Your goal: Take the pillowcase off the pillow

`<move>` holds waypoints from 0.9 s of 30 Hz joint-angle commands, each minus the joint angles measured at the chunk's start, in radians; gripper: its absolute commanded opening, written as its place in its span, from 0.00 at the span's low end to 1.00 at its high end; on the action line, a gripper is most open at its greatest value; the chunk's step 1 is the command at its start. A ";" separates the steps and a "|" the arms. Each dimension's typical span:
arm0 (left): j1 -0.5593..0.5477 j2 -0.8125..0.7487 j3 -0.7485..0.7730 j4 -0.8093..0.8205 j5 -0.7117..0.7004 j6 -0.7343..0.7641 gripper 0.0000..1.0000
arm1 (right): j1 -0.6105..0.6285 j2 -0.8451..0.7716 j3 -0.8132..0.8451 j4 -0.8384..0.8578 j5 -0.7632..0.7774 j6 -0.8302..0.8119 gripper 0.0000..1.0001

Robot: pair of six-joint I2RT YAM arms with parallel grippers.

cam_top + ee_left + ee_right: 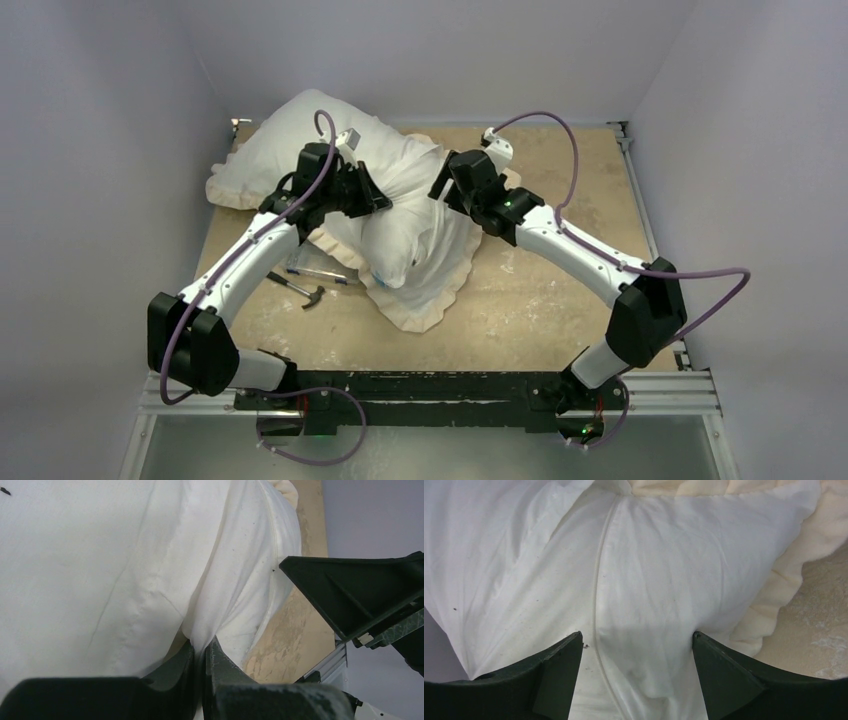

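Note:
A plump white pillow with a small blue tag lies mid-table on the cream frill of the pillowcase. More white bulk runs to the back left. My left gripper is shut on a thin fold of the pillowcase's white cloth, pinched between its fingertips. My right gripper is open, its jaws wide on either side of white fabric with a corded seam, nothing clamped. The frill shows at the right of that view.
A hammer and a clear plastic item lie on the wooden table under my left arm. White walls close in the back and both sides. One right finger shows in the left wrist view.

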 commanded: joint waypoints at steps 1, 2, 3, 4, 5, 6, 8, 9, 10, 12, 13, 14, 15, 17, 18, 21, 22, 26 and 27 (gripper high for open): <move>0.002 -0.036 -0.007 -0.011 -0.028 0.021 0.00 | 0.005 -0.024 0.071 0.008 0.049 -0.020 0.83; 0.001 -0.037 -0.008 -0.010 -0.030 0.021 0.00 | 0.005 -0.025 0.070 0.009 0.051 -0.022 0.83; 0.001 -0.037 -0.009 -0.012 -0.030 0.020 0.00 | 0.005 -0.026 0.066 0.014 0.051 -0.028 0.82; 0.001 -0.037 -0.009 -0.012 -0.030 0.021 0.00 | 0.005 -0.022 0.060 0.020 0.050 -0.032 0.82; 0.001 -0.036 -0.009 -0.014 -0.030 0.021 0.00 | 0.005 -0.016 0.056 0.021 0.049 -0.033 0.82; -0.001 -0.037 -0.007 -0.014 -0.030 0.021 0.00 | 0.005 -0.006 0.051 0.019 0.049 -0.032 0.82; -0.001 -0.038 -0.007 -0.016 -0.030 0.020 0.00 | 0.004 0.017 0.040 0.018 0.053 -0.030 0.81; -0.001 -0.039 -0.007 -0.018 -0.031 0.021 0.00 | 0.005 0.028 0.034 0.019 0.057 -0.030 0.81; -0.001 -0.040 -0.007 -0.018 -0.033 0.021 0.00 | 0.005 0.038 0.025 0.023 0.061 -0.030 0.81; -0.002 -0.042 -0.007 -0.021 -0.034 0.021 0.00 | 0.004 0.061 0.016 0.013 0.073 -0.014 0.80; -0.003 -0.043 -0.007 -0.023 -0.035 0.024 0.00 | 0.005 0.069 0.013 0.004 0.074 -0.004 0.79; -0.003 -0.045 -0.007 -0.025 -0.039 0.023 0.00 | 0.005 0.075 0.008 0.000 0.074 0.004 0.79; -0.003 -0.049 -0.007 -0.028 -0.045 0.026 0.00 | 0.005 0.080 0.001 -0.006 0.074 0.014 0.77; -0.003 -0.060 -0.005 -0.037 -0.061 0.034 0.00 | 0.003 0.085 -0.019 -0.024 0.094 0.038 0.71; -0.003 -0.065 0.000 -0.044 -0.077 0.041 0.00 | 0.002 0.086 -0.029 -0.035 0.116 0.056 0.68; -0.001 -0.088 0.012 -0.076 -0.116 0.062 0.00 | -0.026 0.091 -0.062 -0.085 0.176 0.123 0.55; -0.001 -0.096 0.013 -0.082 -0.127 0.068 0.00 | -0.041 0.088 -0.076 -0.094 0.188 0.139 0.49; -0.001 -0.133 0.005 -0.117 -0.168 0.081 0.00 | -0.120 0.047 -0.143 -0.097 0.212 0.177 0.32; 0.000 -0.142 0.001 -0.126 -0.178 0.082 0.00 | -0.143 0.023 -0.167 -0.080 0.208 0.177 0.30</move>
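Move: Just below the right hand's open fingers lies the folded opening edge of the pillowcase, about 5 cm down, 1 cm ahead and 1 cm to the right. The rounded white pillow bulge with the blue label is some 11 cm back and 11 cm left of that hand, its frilled front corner about 26 cm back and 5 cm left. From the left hand, already pinching white cloth, the edge is roughly 12 cm right, 2 cm ahead and 5 cm below. Lifting barely a centimetre first, the right hand then plunges about 8 cm onto the pillowcase's folded opening edge, narrowing its wide-open fingers around the cloth; late on, while still sinking, it draws some 4 cm right, away from the left hand, and turns about 10 degrees clockwise. The left hand keeps its pinch and at the end eases slightly back and left. ##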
